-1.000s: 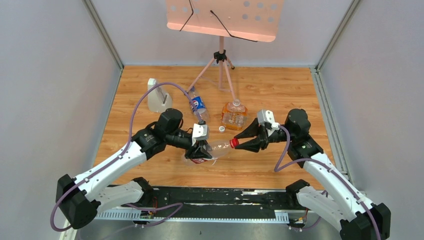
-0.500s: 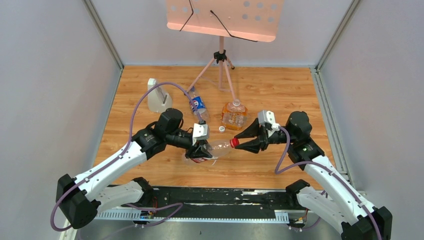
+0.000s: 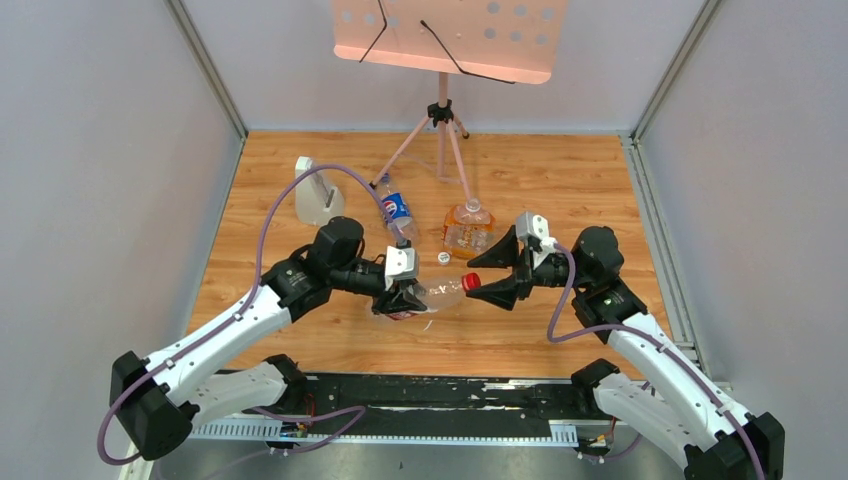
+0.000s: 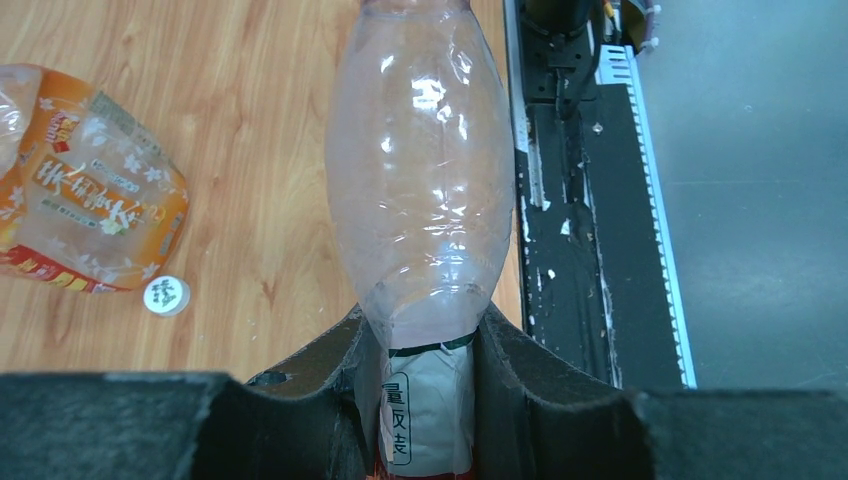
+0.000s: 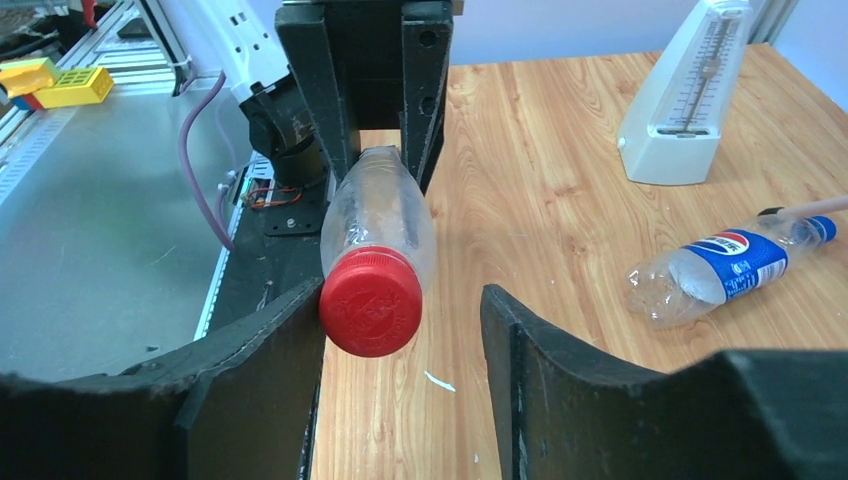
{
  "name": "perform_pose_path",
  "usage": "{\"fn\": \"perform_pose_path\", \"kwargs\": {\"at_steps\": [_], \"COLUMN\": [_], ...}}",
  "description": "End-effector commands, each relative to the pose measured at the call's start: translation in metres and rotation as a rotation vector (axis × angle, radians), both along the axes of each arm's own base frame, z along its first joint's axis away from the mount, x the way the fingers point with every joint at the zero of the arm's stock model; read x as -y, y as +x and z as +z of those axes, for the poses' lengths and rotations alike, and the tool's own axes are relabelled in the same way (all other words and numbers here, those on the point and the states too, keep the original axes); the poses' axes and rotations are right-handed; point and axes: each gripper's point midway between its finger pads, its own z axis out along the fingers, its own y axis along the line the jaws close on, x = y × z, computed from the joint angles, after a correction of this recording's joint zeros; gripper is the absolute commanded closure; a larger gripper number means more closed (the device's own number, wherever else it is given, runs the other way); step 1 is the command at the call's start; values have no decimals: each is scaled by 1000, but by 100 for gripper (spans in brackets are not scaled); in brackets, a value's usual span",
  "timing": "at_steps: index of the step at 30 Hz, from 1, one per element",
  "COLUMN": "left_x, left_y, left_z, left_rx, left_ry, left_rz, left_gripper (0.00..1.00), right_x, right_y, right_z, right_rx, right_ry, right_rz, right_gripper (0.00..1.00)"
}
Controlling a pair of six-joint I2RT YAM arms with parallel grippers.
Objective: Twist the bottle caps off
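A clear bottle point(image 3: 440, 293) with a red-white-green label is held level above the table, and my left gripper point(image 3: 403, 298) is shut on its labelled lower part point(image 4: 420, 400). Its red cap point(image 5: 371, 302) points at my right gripper point(image 5: 400, 310), which is open. The cap sits between the fingers, close against the left finger point(image 5: 270, 370), with a gap to the other. The Pepsi bottle point(image 3: 396, 212) lies on the table with its blue cap point(image 5: 822, 228) on. The squat orange bottle point(image 3: 468, 230) is beside a loose white cap point(image 3: 443, 258).
A pale grey metronome point(image 3: 317, 192) stands at the back left. A pink music stand point(image 3: 441, 110) has its tripod legs behind the bottles. Metal rails and the black base strip point(image 4: 575, 230) run along the near table edge.
My right gripper has opened off the red cap and stayed about where it was. The left gripper keeps its hold on the bottle, which has barely moved.
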Motion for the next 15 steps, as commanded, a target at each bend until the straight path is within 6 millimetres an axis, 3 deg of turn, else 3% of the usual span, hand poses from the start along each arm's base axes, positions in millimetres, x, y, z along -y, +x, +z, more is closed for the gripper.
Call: {"fn": "perform_pose_path", "kwargs": {"at_steps": [1,3,8,10,15], "left_x": [2,-5,-18,-23,-32], "left_y": [13,32,60,68,82], "left_z": [21,15,11,12,8], "left_rx": [98,140,218,253,342], "left_ry": [-33,6,34,31,68], "left_rz": [52,164,329,383,466], "left_gripper": [100,100,100,100,100], "right_x": [0,0,1,2,2], "right_y": [5,7,18,32,62], "right_z": [16,17,22,25,26], "right_rx": [-25,-69,-229,-337,-695], "right_ry": [35,36,52,74,127], "right_rz": [-46,-64,-156,-244,-432], "right_gripper": [40,35,28,21,19]}}
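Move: The red cap sits almost at the right hand's pads, roughly 2 cm to the left and 1 cm back, level with them. From that hand, the loose white cap is about 18 cm ahead, 7 cm left and 26 cm below. The orange bottle is some 22 cm ahead, 1 cm left and 17 cm below. From the left hand, holding the cola bottle, the red cap lies about 14 cm right, 2 cm ahead and 4 cm above. Still gripping the cola bottle by its label, the left hand carries it about 6 cm forward and a little left, turning some 20 degrees counter-clockwise so the capped end swings forward. The right hand goes on opening around the red cap without gripping, following some 3.5 cm forward while turning clockwise and rolling about 20 degrees, its forward finger dipping. ##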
